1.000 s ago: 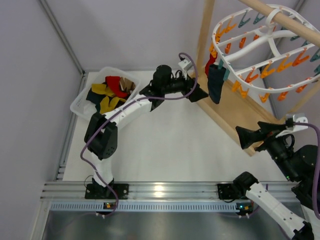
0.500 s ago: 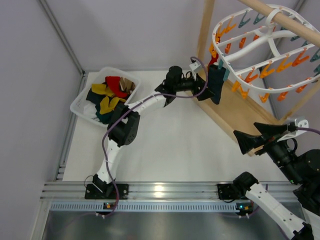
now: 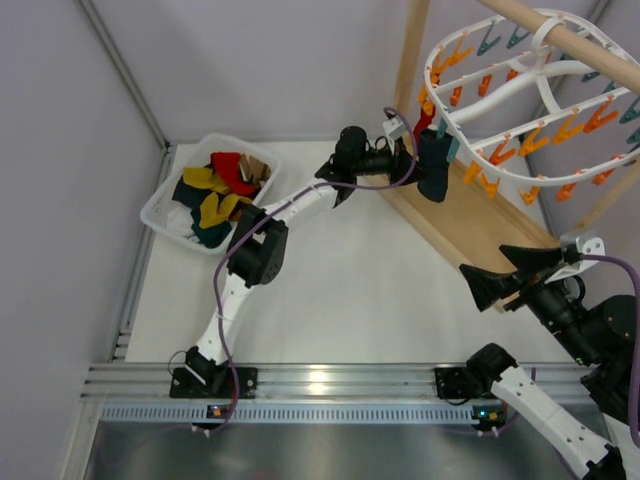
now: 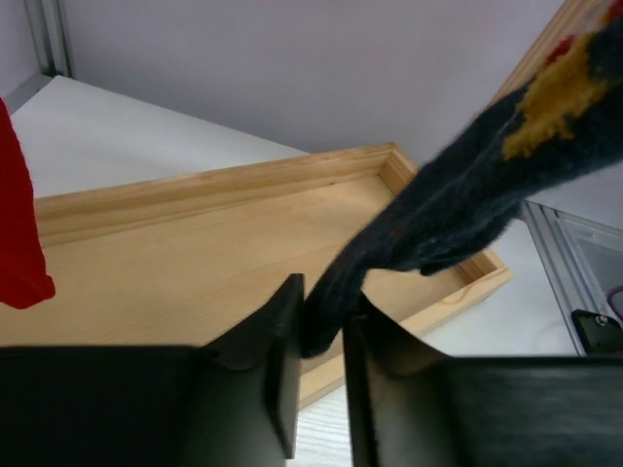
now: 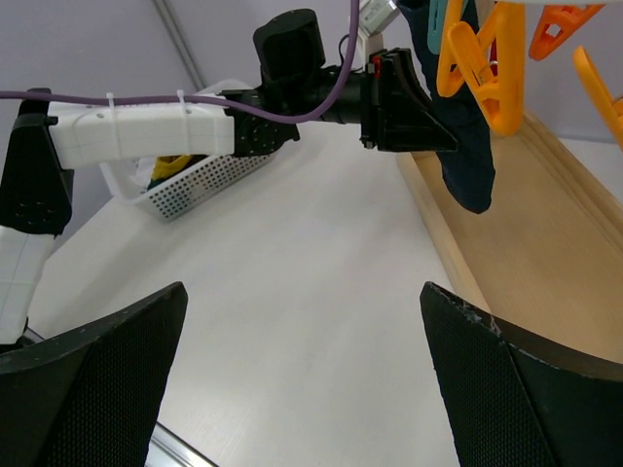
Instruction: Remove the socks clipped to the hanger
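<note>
The white oval hanger (image 3: 530, 95) with orange and teal clips hangs from a wooden stand at the top right. A dark navy sock (image 3: 433, 165) hangs clipped at its left end, with a red sock (image 3: 422, 120) behind it. My left gripper (image 3: 408, 165) is stretched out to the navy sock. In the left wrist view the left gripper (image 4: 325, 316) is shut on the lower tip of the navy sock (image 4: 458, 204), and the red sock (image 4: 15, 224) hangs at the left. My right gripper (image 3: 485, 285) is wide open and empty, apart from the hanger. The right wrist view shows the navy sock (image 5: 469, 161) under an orange clip (image 5: 477, 68).
A white perforated basket (image 3: 160, 210) at the back left holds several loose socks (image 3: 220, 185). The wooden stand's base tray (image 3: 470, 225) lies under the hanger, and its upright post (image 3: 410, 60) rises beside my left gripper. Grey walls close off the back and left.
My left arm has reached further right until its jaws closed round the navy sock's tip. My right gripper has shifted slightly left and stays open.
</note>
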You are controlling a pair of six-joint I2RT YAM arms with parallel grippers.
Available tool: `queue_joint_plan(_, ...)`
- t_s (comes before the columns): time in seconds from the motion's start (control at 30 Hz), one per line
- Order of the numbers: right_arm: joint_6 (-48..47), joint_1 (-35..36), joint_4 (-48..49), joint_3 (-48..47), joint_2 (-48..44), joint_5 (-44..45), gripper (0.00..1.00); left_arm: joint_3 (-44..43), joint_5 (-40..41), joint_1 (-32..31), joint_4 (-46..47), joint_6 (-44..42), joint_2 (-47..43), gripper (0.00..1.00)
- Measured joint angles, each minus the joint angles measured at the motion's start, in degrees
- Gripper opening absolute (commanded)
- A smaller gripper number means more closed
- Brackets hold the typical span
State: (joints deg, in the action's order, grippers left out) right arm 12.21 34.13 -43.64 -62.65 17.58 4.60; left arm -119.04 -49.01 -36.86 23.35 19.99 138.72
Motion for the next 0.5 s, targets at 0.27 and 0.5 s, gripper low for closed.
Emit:
queue_joint_plan(0.27, 0.04, 0.00, 0.50, 0.42, 0.04, -0.24, 0.99, 7.21, 3.15, -1.92, 1.70, 0.81, -5.07, 0.00)
queue_joint_plan(0.5, 1.44, 0.00, 1.05, 0.37, -0.33, -1.05, 0.99, 25.27, 18.40, -5.97, 2.47, -1.40, -20.59, 0.00)
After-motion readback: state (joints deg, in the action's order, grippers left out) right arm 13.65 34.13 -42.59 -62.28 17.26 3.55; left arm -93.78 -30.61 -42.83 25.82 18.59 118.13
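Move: The dark blue sock hangs between the left hand's half-shut fingers, its middle about 3 cm above them, 1 cm to the right and level in reach. The teal clip holding its top is roughly 12 cm above the hand, 2 cm farther out and 2 cm right. The red sock hangs some 8 cm ahead, straight out and about 6 cm higher. From the right hand, the dark sock lies about 23 cm ahead, 7 cm left and 8 cm lower. Back towards the base by roughly 5 cm, and upward by about 3 cm, goes the left hand, once its half-shut fingers have all but closed and pinched the lower part of the dark blue sock. It keeps that pinch, draws the cloth away from the red sock and, late on, turns about 10 degrees counter-clockwise. ##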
